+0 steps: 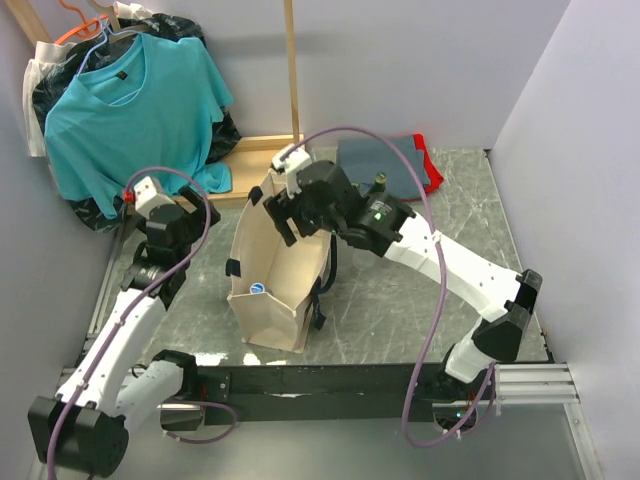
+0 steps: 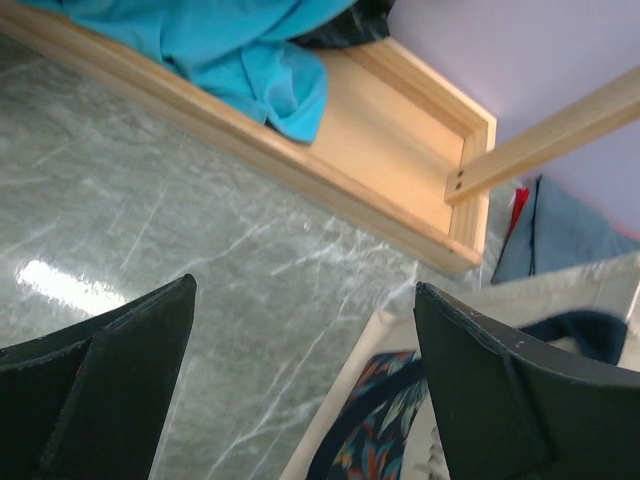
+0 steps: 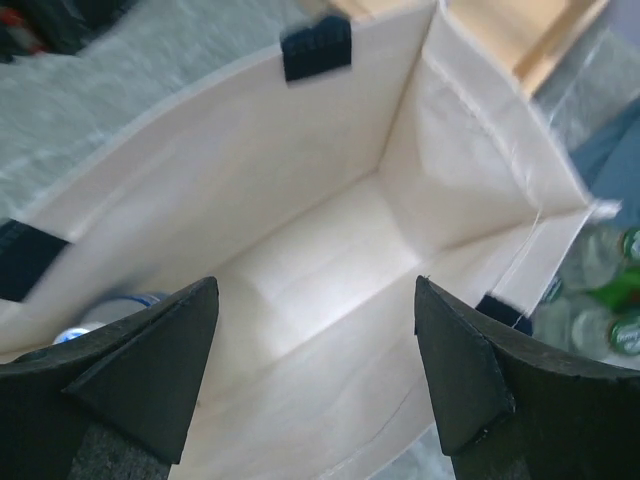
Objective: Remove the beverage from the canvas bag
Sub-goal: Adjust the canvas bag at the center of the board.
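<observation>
The beige canvas bag (image 1: pixel 268 262) stands open-topped in the middle of the table, black strap handles hanging on its right side. A beverage can with a blue and white top (image 1: pixel 259 289) lies at the bag's near bottom. In the right wrist view the can (image 3: pixel 105 312) shows partly behind my left finger, inside the bag (image 3: pixel 330 240). My right gripper (image 1: pixel 287 208) (image 3: pixel 315 350) is open and empty over the bag's far opening. My left gripper (image 1: pixel 197 220) (image 2: pixel 305 370) is open and empty left of the bag.
A teal T-shirt (image 1: pixel 130 100) hangs at the back left over a black plastic bag. A wooden frame (image 1: pixel 290 70) (image 2: pixel 400 170) stands behind the bag. Grey folded cloth (image 1: pixel 375 160) with red cloth lies at the back. Green bottles (image 3: pixel 612 300) (image 1: pixel 380 183) stand right of the bag.
</observation>
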Action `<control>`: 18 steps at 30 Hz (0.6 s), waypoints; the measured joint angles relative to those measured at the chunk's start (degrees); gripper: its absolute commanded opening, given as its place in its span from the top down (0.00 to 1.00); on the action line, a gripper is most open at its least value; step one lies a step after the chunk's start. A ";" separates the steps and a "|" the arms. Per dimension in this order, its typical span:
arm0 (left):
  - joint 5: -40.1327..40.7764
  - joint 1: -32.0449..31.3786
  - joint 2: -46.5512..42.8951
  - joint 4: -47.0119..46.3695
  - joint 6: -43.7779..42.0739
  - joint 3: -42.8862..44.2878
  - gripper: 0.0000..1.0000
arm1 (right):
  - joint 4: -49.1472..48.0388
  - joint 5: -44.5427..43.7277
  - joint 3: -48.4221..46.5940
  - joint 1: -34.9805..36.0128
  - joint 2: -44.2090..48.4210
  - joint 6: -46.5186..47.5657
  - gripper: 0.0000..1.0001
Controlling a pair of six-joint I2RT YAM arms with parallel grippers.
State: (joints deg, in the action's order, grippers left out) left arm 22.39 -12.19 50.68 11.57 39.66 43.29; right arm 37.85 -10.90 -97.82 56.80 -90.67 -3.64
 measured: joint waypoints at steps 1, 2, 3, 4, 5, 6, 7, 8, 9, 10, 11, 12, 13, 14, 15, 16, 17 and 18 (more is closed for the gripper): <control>0.37 0.00 0.74 -0.15 0.00 0.79 0.04 | 0.55 0.61 -1.60 -0.20 -0.46 0.39 0.15; 0.90 0.00 1.66 -0.11 -0.02 1.84 0.04 | 0.87 1.79 -3.41 -0.20 -1.05 0.79 0.14; 1.36 0.00 2.43 -0.17 -0.02 2.73 0.04 | 0.90 3.06 -4.44 -0.07 -1.49 1.09 0.15; 1.66 0.00 2.93 -0.20 -0.04 3.43 0.04 | 0.98 4.33 -5.07 0.02 -1.86 1.36 0.14; 2.01 0.00 3.26 -0.20 -0.07 4.00 0.04 | 1.20 5.51 -5.53 0.07 -2.32 1.64 0.14; 2.19 0.00 3.41 -0.11 -0.09 4.39 0.04 | 1.49 6.62 -5.77 0.09 -2.71 1.73 0.15; 2.36 0.02 3.48 -0.07 -0.22 4.76 0.04 | 1.92 8.24 -5.95 0.13 -3.26 1.81 0.15; 2.21 0.02 3.50 0.33 -0.46 5.31 0.04 | 2.45 9.92 -6.12 0.15 -4.00 1.86 0.15; 1.81 0.07 3.61 0.50 -1.11 6.01 0.04 | 2.73 11.21 -6.14 0.15 -4.55 1.81 0.15; 1.07 0.11 3.74 0.79 -1.57 6.95 0.04 | 2.99 12.44 -6.14 0.15 -5.05 1.81 0.15; 0.13 0.13 3.85 1.18 -2.08 7.91 0.04 | 3.37 13.94 -6.12 0.15 -5.57 1.81 0.15; -1.29 0.17 3.89 1.62 -2.78 8.90 0.04 | 3.65 15.32 -6.12 0.15 -6.08 1.79 0.15; -2.95 0.17 3.87 1.77 -3.61 9.73 0.04 | 3.91 16.76 -6.12 0.15 -6.45 1.79 0.14; -4.61 0.17 3.58 1.77 -4.52 10.21 0.04 | 4.09 18.18 -6.10 0.15 -6.73 1.79 0.15; -6.25 0.17 3.02 1.86 -5.31 10.29 0.04 | 4.22 19.52 -6.10 0.15 -6.88 1.79 0.15; -8.00 0.17 2.21 2.56 -6.19 10.27 0.04 | 4.28 20.65 -6.10 0.15 -6.91 1.77 0.15; -9.01 0.17 1.51 3.02 -6.62 10.19 0.04 | 4.35 21.86 -6.10 0.17 -6.93 1.77 0.15; -10.16 0.17 0.37 3.26 -7.28 9.84 0.04 | 4.39 22.75 -6.10 0.22 -6.93 1.77 0.14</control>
State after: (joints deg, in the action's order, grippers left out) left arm 12.23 -12.01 51.05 14.83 32.38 53.12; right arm 42.24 11.86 -103.92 57.01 -97.60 -1.87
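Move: Below and behind the right hand lies the canvas bag, its middle some 6 cm back, 4 cm left and 17 cm down; the last blue-capped bottle stands in its near left part, about 14 cm back, 6 cm left and 20 cm down. The taken-out bottles stand roughly 16 cm right and 2 cm ahead, 20 cm down. From the left hand the bag is about 10 cm back, 12 cm right and 10 cm lower; the wooden tray lies 10 cm ahead, 10 cm right, 20 cm down. Swinging over the bag's mouth, the right hand goes about 5 cm left and 5 cm back towards the blue-capped bottle, rising a little before sinking, while it turns some 20 degrees counter-clockwise and tips its open fingers down. Beside the bag's left wall the open left hand rises about 6 cm, then drifts right and turns slightly clockwise. ##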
